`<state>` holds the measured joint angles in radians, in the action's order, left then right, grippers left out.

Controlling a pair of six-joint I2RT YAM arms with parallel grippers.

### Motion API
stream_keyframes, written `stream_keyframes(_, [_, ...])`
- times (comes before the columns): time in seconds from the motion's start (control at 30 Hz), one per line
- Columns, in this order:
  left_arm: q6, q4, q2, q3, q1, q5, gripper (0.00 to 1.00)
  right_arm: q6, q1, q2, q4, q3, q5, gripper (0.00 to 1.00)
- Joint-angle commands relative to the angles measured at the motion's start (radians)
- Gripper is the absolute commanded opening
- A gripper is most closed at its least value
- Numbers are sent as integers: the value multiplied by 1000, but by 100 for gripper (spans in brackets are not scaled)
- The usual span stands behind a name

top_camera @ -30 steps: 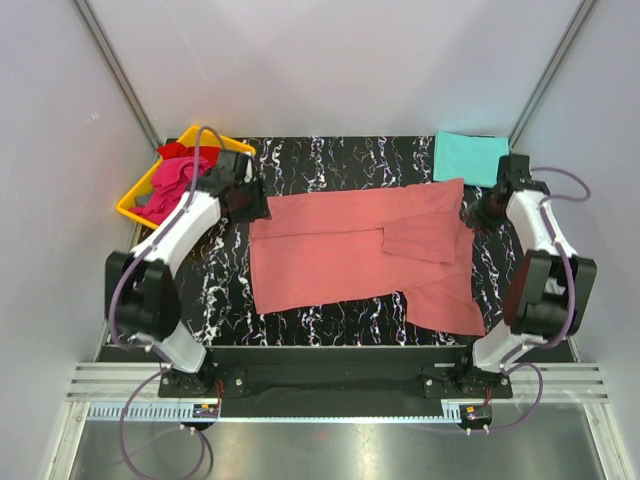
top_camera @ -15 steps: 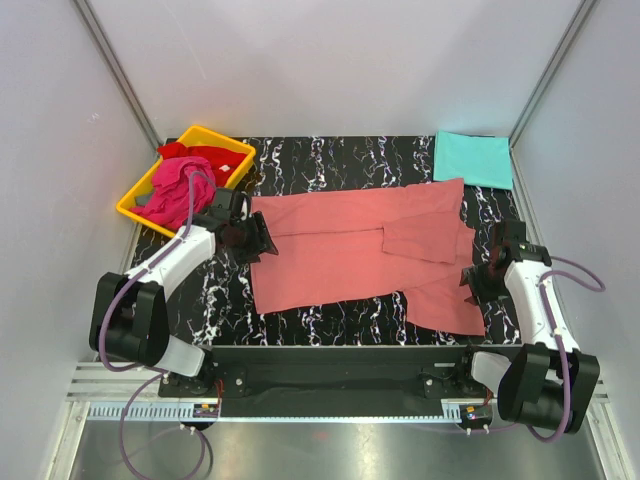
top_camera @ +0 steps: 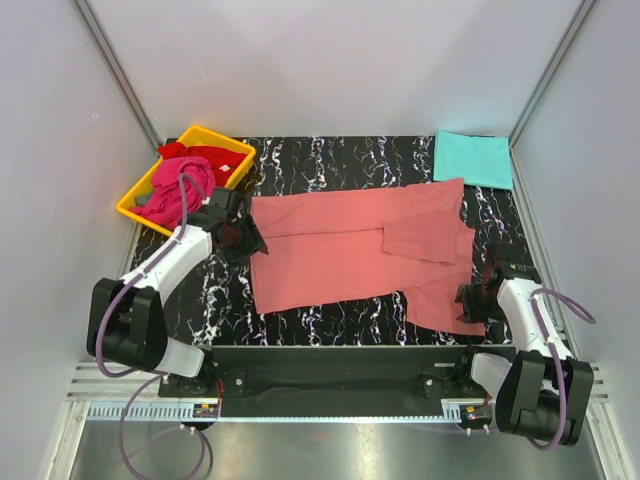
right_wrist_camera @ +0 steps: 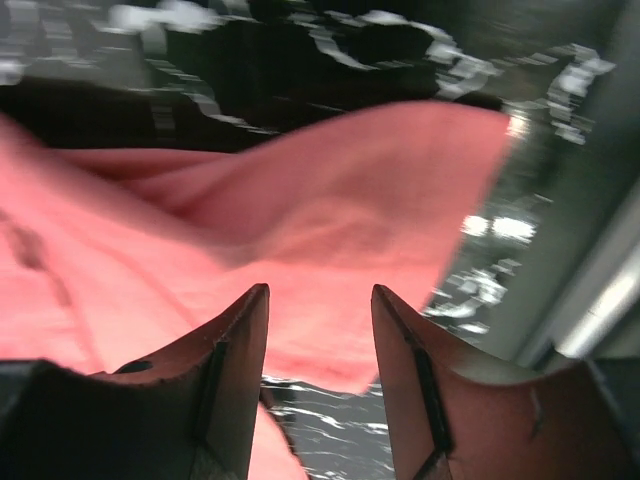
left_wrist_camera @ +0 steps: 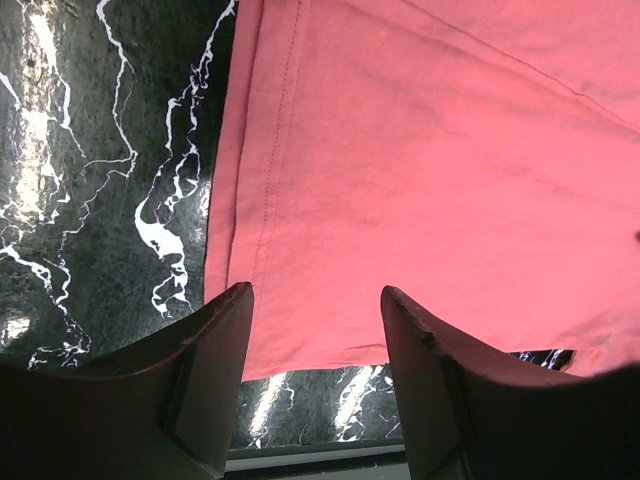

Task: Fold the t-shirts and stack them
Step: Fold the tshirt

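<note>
A salmon-pink t-shirt (top_camera: 350,250) lies spread across the black marbled table (top_camera: 340,165), one sleeve folded in. My left gripper (top_camera: 246,238) hovers open at its left edge; in the left wrist view the gripper (left_wrist_camera: 315,295) has the shirt's hem corner (left_wrist_camera: 420,180) just beyond its fingertips. My right gripper (top_camera: 470,300) stands open at the shirt's near right corner, and the right wrist view shows that gripper (right_wrist_camera: 320,292) over rumpled pink cloth (right_wrist_camera: 300,220), blurred. A folded turquoise t-shirt (top_camera: 472,158) lies at the back right. Magenta (top_camera: 175,185) and red (top_camera: 212,155) t-shirts are bunched in the tray.
The yellow plastic tray (top_camera: 232,143) sits at the back left corner, just behind my left arm. Grey walls close in the table on three sides. The table's near edge and the metal rail run right below the shirt's lower hem.
The right arm swung from the shirt's far right side to its near right corner. The left gripper came down from beside the tray to the shirt's left edge. Both jaws opened wider.
</note>
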<state>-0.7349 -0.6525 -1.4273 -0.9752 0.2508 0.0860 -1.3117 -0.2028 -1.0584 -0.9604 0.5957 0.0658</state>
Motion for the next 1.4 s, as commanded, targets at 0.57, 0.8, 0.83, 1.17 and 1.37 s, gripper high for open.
stream_keyframes(0.57, [54,251,-260,-77,30,218,60,391,-3,-274,758,151,-188,51])
stream_keyframes(0.8, [63,123,-389,-210,84,14,61,469,-3,-524,783,265,-186,51])
stream_keyframes(0.83, [58,120,-413,-217,84,-14,61,482,-3,-575,778,292,-184,51])
stream_keyframes(1.17, [48,65,-545,-325,84,-114,61,539,-3,-726,796,388,-192,51])
stream_keyframes(1.37, [48,70,-489,-335,84,-65,61,568,-3,-701,769,418,-225,52])
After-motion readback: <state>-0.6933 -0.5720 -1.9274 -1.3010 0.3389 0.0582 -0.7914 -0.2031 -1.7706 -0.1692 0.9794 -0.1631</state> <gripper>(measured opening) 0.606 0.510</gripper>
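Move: Just inside the t-shirt's left edge is the left hand's spot, some 4 cm ahead, 5 cm right and 7 cm below; the shirt's near left corner lies about 13 cm back and 1 cm right, the yellow bin some 23 cm ahead and 18 cm left. The right hand's spot, the folded flap's right edge, is roughly 21 cm ahead, 2 cm right and 2 cm down; the shirt's lower-right tail lies 4 cm ahead and 4 cm left. Swinging forward from beside the lower-right tail, the right hand arcs up and over about 20 cm, comes down on the folded flap's right edge, then slides on forward a few centimetres, fingertips tilting forward and wrist turning some 30 degrees counter-clockwise. The left hand shifts right and sinks onto the shirt's left side, then pushes it forward about 4 cm. Both grippers stay half open, fingertips ending on the cloth. ##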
